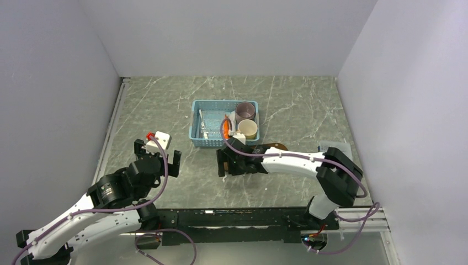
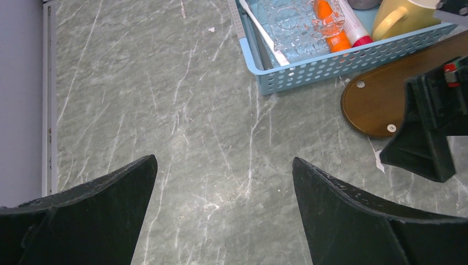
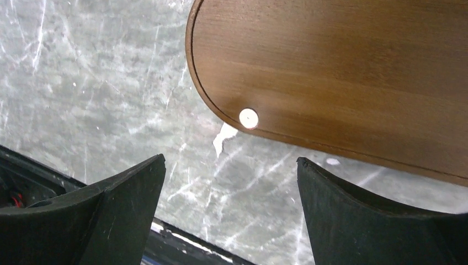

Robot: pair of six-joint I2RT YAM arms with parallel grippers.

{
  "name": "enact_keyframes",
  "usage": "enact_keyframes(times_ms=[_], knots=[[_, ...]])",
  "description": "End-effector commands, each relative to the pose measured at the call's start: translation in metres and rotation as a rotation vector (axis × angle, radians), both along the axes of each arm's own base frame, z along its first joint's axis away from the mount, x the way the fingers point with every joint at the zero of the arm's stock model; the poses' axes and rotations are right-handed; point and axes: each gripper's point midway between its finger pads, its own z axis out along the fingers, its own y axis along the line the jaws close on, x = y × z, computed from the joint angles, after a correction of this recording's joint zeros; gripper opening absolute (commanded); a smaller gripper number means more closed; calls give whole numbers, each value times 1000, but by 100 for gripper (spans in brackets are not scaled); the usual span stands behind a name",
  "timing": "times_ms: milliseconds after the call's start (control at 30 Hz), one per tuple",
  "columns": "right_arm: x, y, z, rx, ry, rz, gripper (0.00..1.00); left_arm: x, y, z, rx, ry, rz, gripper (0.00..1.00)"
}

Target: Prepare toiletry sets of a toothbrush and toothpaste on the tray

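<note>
The dark-brown wooden tray (image 3: 342,77) lies on the table just in front of the light-blue basket (image 2: 331,63); in the top view only its end (image 1: 277,147) shows from under my right arm. A thin white toothbrush (image 2: 265,33) and an orange toothpaste (image 2: 331,25) lie in the basket. My right gripper (image 3: 232,159) is open and empty, hovering low over bare table beside the tray's rounded end. My left gripper (image 2: 223,160) is open and empty over bare table, left of the basket and the tray.
A yellow mug (image 2: 403,16) and a grey-purple cup (image 1: 245,111) stand in the basket's right half, beside a white tube with a red end (image 2: 353,25). Grey walls enclose the table on three sides. A black rail runs along the near edge (image 1: 248,212).
</note>
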Motion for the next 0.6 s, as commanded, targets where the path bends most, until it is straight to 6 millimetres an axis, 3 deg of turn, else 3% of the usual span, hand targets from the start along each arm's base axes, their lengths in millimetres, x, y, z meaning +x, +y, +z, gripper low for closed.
enact_keyframes(times_ms=[0, 200, 567], knots=[[-1, -23, 29, -38, -73, 21, 91, 1, -2, 10, -38, -16, -1, 99], [3, -65, 50, -124, -146, -18, 92, 1, -4, 9, -33, -14, -5, 99], [59, -158, 90, -179, -259, -220, 92, 2, -5, 7, -22, -9, -7, 99]])
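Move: The tray lies crosswise, its middle about 11 cm to the right of the right hand, 4 cm ahead and 3 cm below; the hand is low at the tray's left end. Farther out is the blue basket, centred some 18 cm straight ahead, with its yellow cup about 14 cm ahead and 10 cm to the right. From the waiting left hand, the tray's middle is about 29 cm to the right, 5 cm ahead and 20 cm below. The tray is left lying as the right hand lifts away from its left end, climbing some 8 cm while sweeping about 12 cm to the right along the tray, then also easing forward to finish above its middle. The wrist tips the fingers forward and turns clockwise about 10 degrees late on; the fingers stay wide open and empty. ##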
